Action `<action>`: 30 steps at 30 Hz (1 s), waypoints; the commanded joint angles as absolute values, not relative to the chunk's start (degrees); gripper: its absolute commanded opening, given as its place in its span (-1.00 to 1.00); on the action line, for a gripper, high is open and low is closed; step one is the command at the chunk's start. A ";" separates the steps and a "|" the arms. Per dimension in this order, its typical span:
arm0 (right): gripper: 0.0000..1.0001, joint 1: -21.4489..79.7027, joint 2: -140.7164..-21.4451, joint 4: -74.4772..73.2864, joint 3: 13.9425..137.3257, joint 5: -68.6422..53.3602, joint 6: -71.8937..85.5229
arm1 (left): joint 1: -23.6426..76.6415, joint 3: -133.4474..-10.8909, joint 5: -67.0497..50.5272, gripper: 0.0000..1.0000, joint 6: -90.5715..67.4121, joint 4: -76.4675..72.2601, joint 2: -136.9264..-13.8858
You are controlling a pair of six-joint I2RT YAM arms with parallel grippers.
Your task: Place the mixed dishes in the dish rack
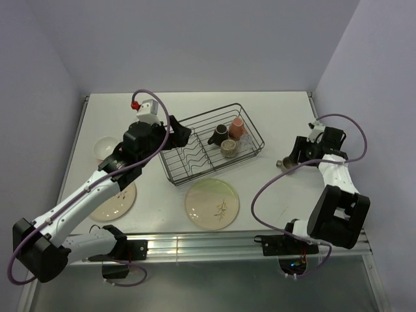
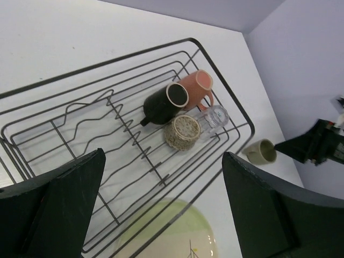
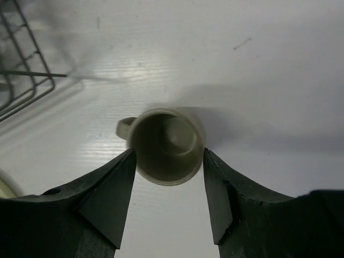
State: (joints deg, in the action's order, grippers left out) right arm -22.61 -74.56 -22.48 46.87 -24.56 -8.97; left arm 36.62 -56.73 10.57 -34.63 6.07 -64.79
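Observation:
The black wire dish rack point(image 1: 195, 158) point(image 2: 64, 115) holds a dark mug point(image 1: 218, 135) point(image 2: 164, 103), a pink mug point(image 1: 237, 128) point(image 2: 196, 87), a speckled mug point(image 1: 228, 148) point(image 2: 181, 132) and a clear glass point(image 2: 215, 116). My left gripper point(image 1: 179, 135) point(image 2: 161, 209) hovers open over the rack's back left corner. An olive mug point(image 1: 285, 164) point(image 3: 166, 145) stands upright on the table right of the rack. My right gripper point(image 1: 290, 162) point(image 3: 168, 156) is closing on it. A green-tinted plate point(image 1: 212, 204), a pink-tinted plate point(image 1: 114, 201) and a small bowl point(image 1: 104, 148) lie on the table.
The rack's wavy dividers point(image 2: 107, 115) on its left half hold nothing. The rack's corner point(image 3: 27, 80) shows at the upper left of the right wrist view. A metal rail point(image 1: 214, 244) runs along the table's near edge.

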 commanded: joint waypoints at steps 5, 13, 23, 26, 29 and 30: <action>0.08 -24.43 -80.07 -22.07 49.40 -17.14 -9.84 | 36.74 -52.30 5.45 0.92 -36.65 1.76 -58.46; -0.31 -24.52 -86.21 -21.97 51.32 -18.45 -8.79 | 36.65 -50.97 0.45 0.90 -38.84 -2.10 -58.18; -1.00 -26.80 -83.24 -21.62 51.86 -28.37 -8.87 | 36.65 -53.16 -19.41 0.86 -49.74 -17.22 -68.71; -1.00 -27.59 -77.89 -21.10 52.21 -35.93 -11.51 | 36.65 -56.32 -23.63 0.86 -51.85 -18.54 -72.67; -1.00 -27.68 -73.41 -20.74 52.91 -44.43 -16.42 | 36.56 -60.88 -27.94 0.86 -53.00 -18.02 -77.15; -1.00 -27.69 -69.56 -19.87 52.82 -46.21 -18.70 | 36.56 -62.04 -29.17 0.86 -53.26 -17.84 -78.30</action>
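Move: The olive cup stands almost straight below the right hand, its middle about 7 cm down and 1 cm to the left. From the right hand, the clear glass in the rack is some 20 cm left and 7 cm farther out; the green plate is about 32 cm left and 17 cm back. From the left hand, the cup lies roughly 46 cm right, level fore-and-aft and 26 cm below; the dark mug is 16 cm right, 9 cm ahead. Lower the right gripper about 5.5 cm, easing a little right, and close its fingers on the olive cup's right wall, one finger inside; then lift about 6.5 cm, tipping the fingers back up. Meanwhile draw the left gripper slightly back, then swing it 10 cm right above the rack towards the cup's side, turning some 30 degrees clockwise, fingers still open. ##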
